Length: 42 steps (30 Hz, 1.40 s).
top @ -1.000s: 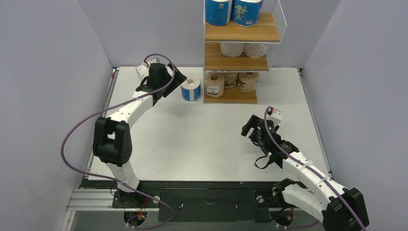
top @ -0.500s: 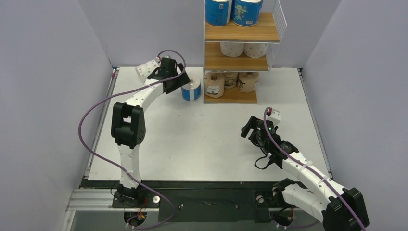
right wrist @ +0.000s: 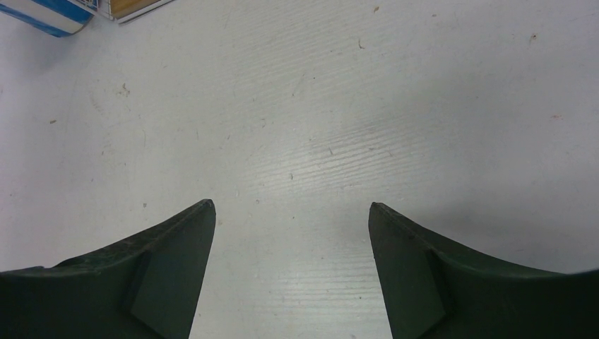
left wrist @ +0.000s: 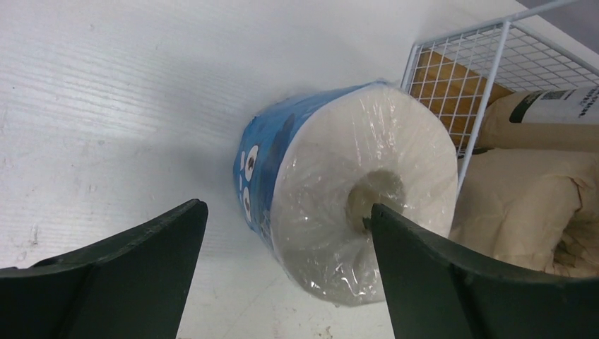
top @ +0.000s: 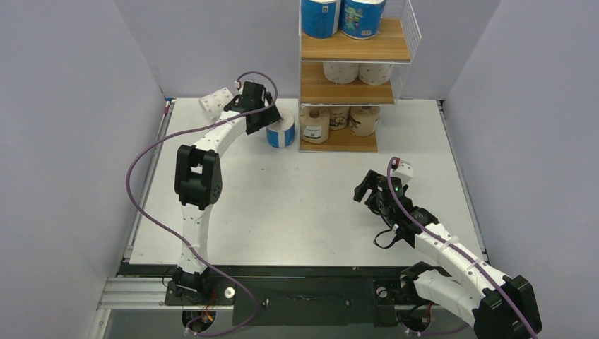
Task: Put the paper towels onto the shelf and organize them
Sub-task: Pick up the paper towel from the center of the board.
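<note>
A blue-wrapped paper towel roll stands on the table just left of the shelf. My left gripper hovers over it, open. In the left wrist view the roll shows its flat white end between the fingers; the right fingertip overlaps the core, the left one stays apart. A white pink-dotted roll lies at the far left. On the shelf sit two blue rolls, two white ones and three brown ones. My right gripper stands open over bare table.
The shelf's white mesh side stands right beside the blue roll, with brown rolls behind it. Grey walls close in the table at the back and on both sides. In the right wrist view a blue roll edge shows.
My left arm has swung right and stretched out toward the blue roll, and its jaws have narrowed a little. The right arm has not moved.
</note>
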{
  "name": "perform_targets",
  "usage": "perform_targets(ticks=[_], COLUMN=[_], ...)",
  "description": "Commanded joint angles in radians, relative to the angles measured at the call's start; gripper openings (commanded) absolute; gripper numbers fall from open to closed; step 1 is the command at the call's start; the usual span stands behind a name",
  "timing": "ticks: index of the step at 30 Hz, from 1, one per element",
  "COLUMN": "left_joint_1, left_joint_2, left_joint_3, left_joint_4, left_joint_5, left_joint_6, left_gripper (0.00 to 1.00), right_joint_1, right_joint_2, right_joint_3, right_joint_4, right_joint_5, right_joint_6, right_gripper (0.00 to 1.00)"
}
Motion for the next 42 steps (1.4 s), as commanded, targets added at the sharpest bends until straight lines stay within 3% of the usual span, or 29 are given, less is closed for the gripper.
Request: perform_targets(ticks=[1, 12, 22, 33, 42], left_joint_1=[-0.006, -0.022, -0.020, -0.023, -0.092], left_joint_2=[0.054, 0.078, -0.060, -0.369, -0.631], left_joint_3=[0.122, 0.102, -0.061, -0.432, -0.735], left_joint_4=[-0.046, -0.043, 0.037, 0.149, 0.199], left_joint_5=[-0.036, -0.038, -0.033, -0.015, 0.029], left_joint_6=[0.013, 0.023, 0.031, 0.019, 0.007], left_gripper=[0.81, 0.58, 0.36, 0.32, 0.32], right_joint_1=[-0.007, -0.009, -0.009, -0.011, 0.005], right_joint_2=[-0.019, -0.029, -0.032, -0.051, -0.027], right_joint_3=[-0.002, 0.001, 0.014, 0.029, 0.048], right_joint_4=[0.037, 0.026, 0.016, -0.001, 0.010], right_joint_5=[0.008, 0.019, 0.021, 0.029, -0.002], right_joint_6=[-0.010, -0.013, -0.010, -0.013, -0.017], right_gripper=[0.75, 0.74, 0.74, 0.73, 0.72])
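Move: The left hand hangs open over the near left rim of the standing blue roll, one finger outside the roll and the other above its core. The roll's middle is about 2 cm ahead, 4 cm right and 5 cm below. The brown roll on the bottom shelf stands some 9 cm right of it and about 1 cm farther out; the patterned roll lies roughly 16 cm left of it and 9 cm farther out. From the right hand the blue roll is about 28 cm ahead, 21 cm left and 5 cm below. Sinking only 1.5 cm or so while easing slightly forward and right, the left hand closes its fingers by about half, pinching the blue roll's left wall with one finger in the core and one outside. It then draws back about 15 cm towards its base, drifting some 3 cm left at nearly constant height, dragging the gripped roll away from the shelf. ##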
